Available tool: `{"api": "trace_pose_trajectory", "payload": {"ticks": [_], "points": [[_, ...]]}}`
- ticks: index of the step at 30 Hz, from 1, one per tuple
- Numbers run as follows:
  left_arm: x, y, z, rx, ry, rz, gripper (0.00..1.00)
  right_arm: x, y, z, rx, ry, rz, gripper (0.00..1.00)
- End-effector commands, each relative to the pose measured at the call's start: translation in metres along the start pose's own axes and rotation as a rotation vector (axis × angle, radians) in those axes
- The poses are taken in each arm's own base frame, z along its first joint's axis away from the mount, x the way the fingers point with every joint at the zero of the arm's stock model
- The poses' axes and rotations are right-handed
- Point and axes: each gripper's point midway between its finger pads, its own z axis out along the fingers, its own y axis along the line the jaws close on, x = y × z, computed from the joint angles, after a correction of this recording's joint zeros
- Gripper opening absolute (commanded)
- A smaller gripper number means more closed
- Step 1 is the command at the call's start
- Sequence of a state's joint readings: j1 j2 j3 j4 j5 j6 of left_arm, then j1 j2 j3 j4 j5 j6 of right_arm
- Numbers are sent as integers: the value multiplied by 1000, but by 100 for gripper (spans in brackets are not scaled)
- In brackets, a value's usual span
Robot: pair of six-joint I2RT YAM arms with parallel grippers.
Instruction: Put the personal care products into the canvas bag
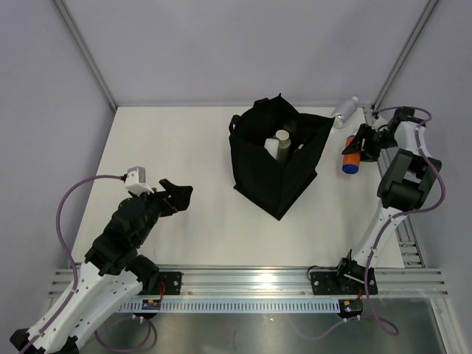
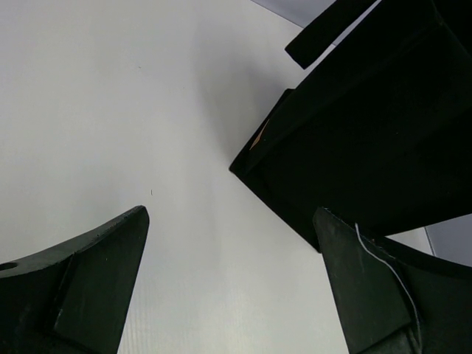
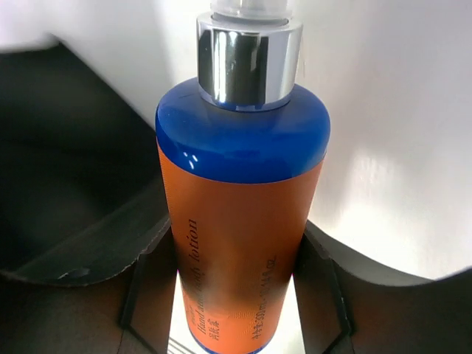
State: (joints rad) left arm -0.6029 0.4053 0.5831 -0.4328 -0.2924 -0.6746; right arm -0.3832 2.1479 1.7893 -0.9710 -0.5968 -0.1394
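The black canvas bag [image 1: 279,156] stands open mid-table, with a cream-white bottle [image 1: 273,147] and a sage-green one [image 1: 285,139] inside. My right gripper [image 1: 357,150] is shut on an orange lotion bottle [image 1: 350,160] with blue ends, right of the bag; in the right wrist view the orange bottle [image 3: 237,228] fills the gap between both fingers [image 3: 151,284]. A small clear bottle [image 1: 344,112] lies at the back right. My left gripper [image 1: 179,195] hangs open over bare table left of the bag, whose corner [image 2: 354,147] shows ahead of its empty jaws [image 2: 230,243].
An aluminium rail [image 1: 251,279] runs along the near edge with both arm bases on it. Grey walls and corner posts close in the back and sides. The right arm's elbow [image 1: 402,181] stands near the table's right edge.
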Motion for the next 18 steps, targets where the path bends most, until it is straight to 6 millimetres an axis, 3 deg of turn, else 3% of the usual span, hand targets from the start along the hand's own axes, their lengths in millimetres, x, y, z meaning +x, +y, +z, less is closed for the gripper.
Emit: {"api": "trace_pose_trajectory", "payload": {"ticks": [1,5,6,8,9,12,13,14,16,17,18], "points": [[-6,-3,1,9,-31,-22,99,-54,94,-106,-260,-307,-106,0],[-7,-3,0,10,-32,-23,99,-71,145,-161,-359,-460,-214,0],[-7,-3,0,8,-30,-22,99,-79,165,-187,-366,-553,-303,0],[-8,-3,-2,9,-34,-23,99,-81,196,-213,-413,-625,-394,0],[-9,-3,-2,11,-36,-24,99,-77,221,-235,-451,-674,-499,0],[-10,-4,-3,18,-46,-29,99,-49,280,-247,-547,-666,-754,0],[-10,-4,-3,21,-46,-31,99,-44,291,-244,-540,-680,-864,0],[-11,-5,-3,22,-47,-32,99,-29,315,-235,-581,-656,-943,0],[-10,-5,-3,22,-43,-31,99,-11,330,-220,-571,-642,-1088,0],[-10,-5,-3,22,-43,-31,99,5,350,-209,-605,-613,-1146,0],[-11,-5,-4,21,-42,-32,99,12,353,-198,-593,-581,-1162,0]]}}
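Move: The right gripper holds the orange lotion bottle, due for the canvas bag, whose mouth lies some 26 cm to the left, about 8 cm nearer the base and roughly 20 cm higher. The mouth's right corner juts out in between, about 12 cm left, 2 cm back and 20 cm up. The clear bottle lies about 18 cm straight ahead, 7 cm lower. From the left gripper the bag mouth is around 14 cm forward, 29 cm right and 5 cm above. Keep the right fingers shut on the orange bottle and lift it almost straight up at first, then swing left towards the bag mouth while still rising, about 33 cm up and 17 cm left in all. Meanwhile tip the downward-pointing fingers up to near level, some 60 degrees, and turn the hand counter-clockwise so the bottle comes upright. ##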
